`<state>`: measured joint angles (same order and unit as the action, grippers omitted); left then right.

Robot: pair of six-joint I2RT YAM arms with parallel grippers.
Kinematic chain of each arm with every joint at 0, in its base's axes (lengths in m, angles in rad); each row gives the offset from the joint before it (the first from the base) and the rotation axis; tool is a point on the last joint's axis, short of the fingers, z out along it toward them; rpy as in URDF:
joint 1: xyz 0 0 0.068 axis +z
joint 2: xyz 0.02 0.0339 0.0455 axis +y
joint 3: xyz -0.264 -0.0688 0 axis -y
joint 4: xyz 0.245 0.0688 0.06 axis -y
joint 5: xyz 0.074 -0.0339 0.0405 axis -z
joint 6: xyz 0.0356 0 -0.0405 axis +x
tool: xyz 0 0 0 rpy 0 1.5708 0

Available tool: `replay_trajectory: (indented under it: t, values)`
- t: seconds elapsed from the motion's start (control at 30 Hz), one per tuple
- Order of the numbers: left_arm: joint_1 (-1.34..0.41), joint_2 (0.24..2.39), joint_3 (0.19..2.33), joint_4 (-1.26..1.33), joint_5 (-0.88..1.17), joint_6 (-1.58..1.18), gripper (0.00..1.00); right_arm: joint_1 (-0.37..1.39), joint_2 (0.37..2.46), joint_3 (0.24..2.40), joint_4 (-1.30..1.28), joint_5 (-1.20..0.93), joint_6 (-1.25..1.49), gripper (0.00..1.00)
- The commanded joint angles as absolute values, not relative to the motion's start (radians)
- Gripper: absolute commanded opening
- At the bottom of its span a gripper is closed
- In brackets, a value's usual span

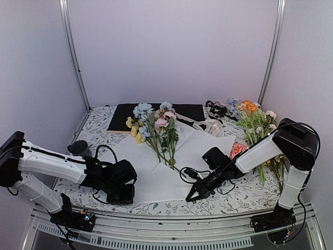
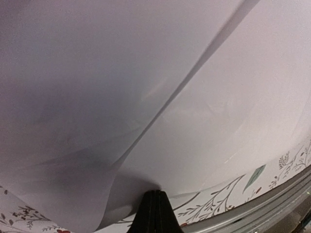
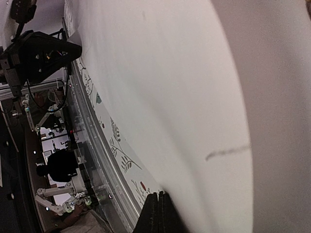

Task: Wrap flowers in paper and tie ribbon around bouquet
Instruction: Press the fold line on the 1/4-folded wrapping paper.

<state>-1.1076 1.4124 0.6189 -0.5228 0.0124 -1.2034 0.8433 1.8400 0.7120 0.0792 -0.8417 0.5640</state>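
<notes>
The white paper (image 1: 203, 148) lies spread over the middle of the table. The flowers (image 1: 156, 127), blue, pink and yellow blooms, rest on it with stems pointing toward me. My left gripper (image 1: 128, 197) is shut at the paper's near left corner. In the left wrist view its closed tips (image 2: 154, 193) nip the paper (image 2: 194, 121) edge, which curls up beside them. My right gripper (image 1: 190, 197) is shut at the near right edge, its tips (image 3: 159, 195) pinched on the paper (image 3: 184, 97). A pale ribbon (image 1: 193, 123) lies behind the sheet. No wrapped bouquet is in view.
A black sheet (image 1: 125, 117) lies at the back left. Orange-and-yellow sprigs (image 1: 255, 122) and a red-and-white disc (image 1: 238, 149) sit at the right, dark ribbon (image 1: 217, 109) behind them. A round black object (image 1: 79, 148) stands at the left. The metal front rail (image 1: 171, 229) runs close under both grippers.
</notes>
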Motion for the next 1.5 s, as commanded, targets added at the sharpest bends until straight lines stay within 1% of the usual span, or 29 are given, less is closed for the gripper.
replay_trajectory:
  t: [0.0, 0.17, 0.3, 0.67, 0.93, 1.13, 1.23, 1.3, 1.37, 1.47]
  values:
    - [-1.157, 1.467, 0.537, -0.841, -0.107, -1.342, 0.0, 0.846, 1.852, 0.681, 0.018, -0.769, 0.549, 0.0]
    - [-1.175, 1.447, 0.547, -0.984, -0.168, -1.471, 0.0, 0.845, 1.865, 0.68, 0.023, -0.784, 0.539, 0.0]
    - [-1.175, 1.414, 0.525, -0.975, -0.16, -1.503, 0.0, 0.845, 1.875, 0.68, 0.036, -0.8, 0.534, 0.0]
    - [-1.17, 1.377, 0.578, -0.928, -0.195, -1.453, 0.0, 0.845, 1.877, 0.665, 0.015, -0.771, 0.524, 0.0]
    - [-1.13, 1.184, 0.473, -0.972, -0.199, -1.519, 0.02, 0.844, 1.88, 0.662, 0.004, -0.761, 0.518, 0.0]
    - [-1.109, 1.076, 0.426, -0.972, -0.201, -1.537, 0.0, 0.844, 1.879, 0.664, 0.004, -0.761, 0.52, 0.0]
    - [-1.119, 1.068, 0.483, -1.008, -0.238, -1.502, 0.0, 0.844, 1.881, 0.669, 0.002, -0.762, 0.52, 0.0]
    - [-1.141, 1.1, 0.575, -1.047, -0.307, -1.465, 0.0, 0.844, 1.882, 0.676, -0.003, -0.761, 0.519, 0.0]
    - [-1.155, 1.168, 0.699, -1.069, -0.382, -1.39, 0.0, 0.845, 1.88, 0.68, -0.011, -0.757, 0.517, 0.0]
    - [-1.183, 1.323, 0.915, -1.067, -0.484, -1.239, 0.0, 0.844, 1.875, 0.681, -0.015, -0.749, 0.523, 0.0]
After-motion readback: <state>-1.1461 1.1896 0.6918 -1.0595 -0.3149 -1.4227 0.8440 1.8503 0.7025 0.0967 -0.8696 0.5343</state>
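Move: The left end of the fold line, the paper's near edge, lies about 9 cm to my left hand's left, level with its fingertips and no farther out. The bouquet's middle is some 35 cm ahead and 9 cm right of that hand; the dark cup is about 23 cm ahead and 22 cm left. From my right hand, which is on the fold's right part, the left end is roughly 30 cm to the left. I sweep my left hand's shut fingertips some 12 cm to my left along the fold line, drawing back about 2 cm, low on the paper to its left end, while that wrist turns nearly 20 degrees counter-clockwise and brings the fingers upright. Then I lift off about 5 cm, heading forward and back to the right; my right fingertips keep holding the fold's other part down. ##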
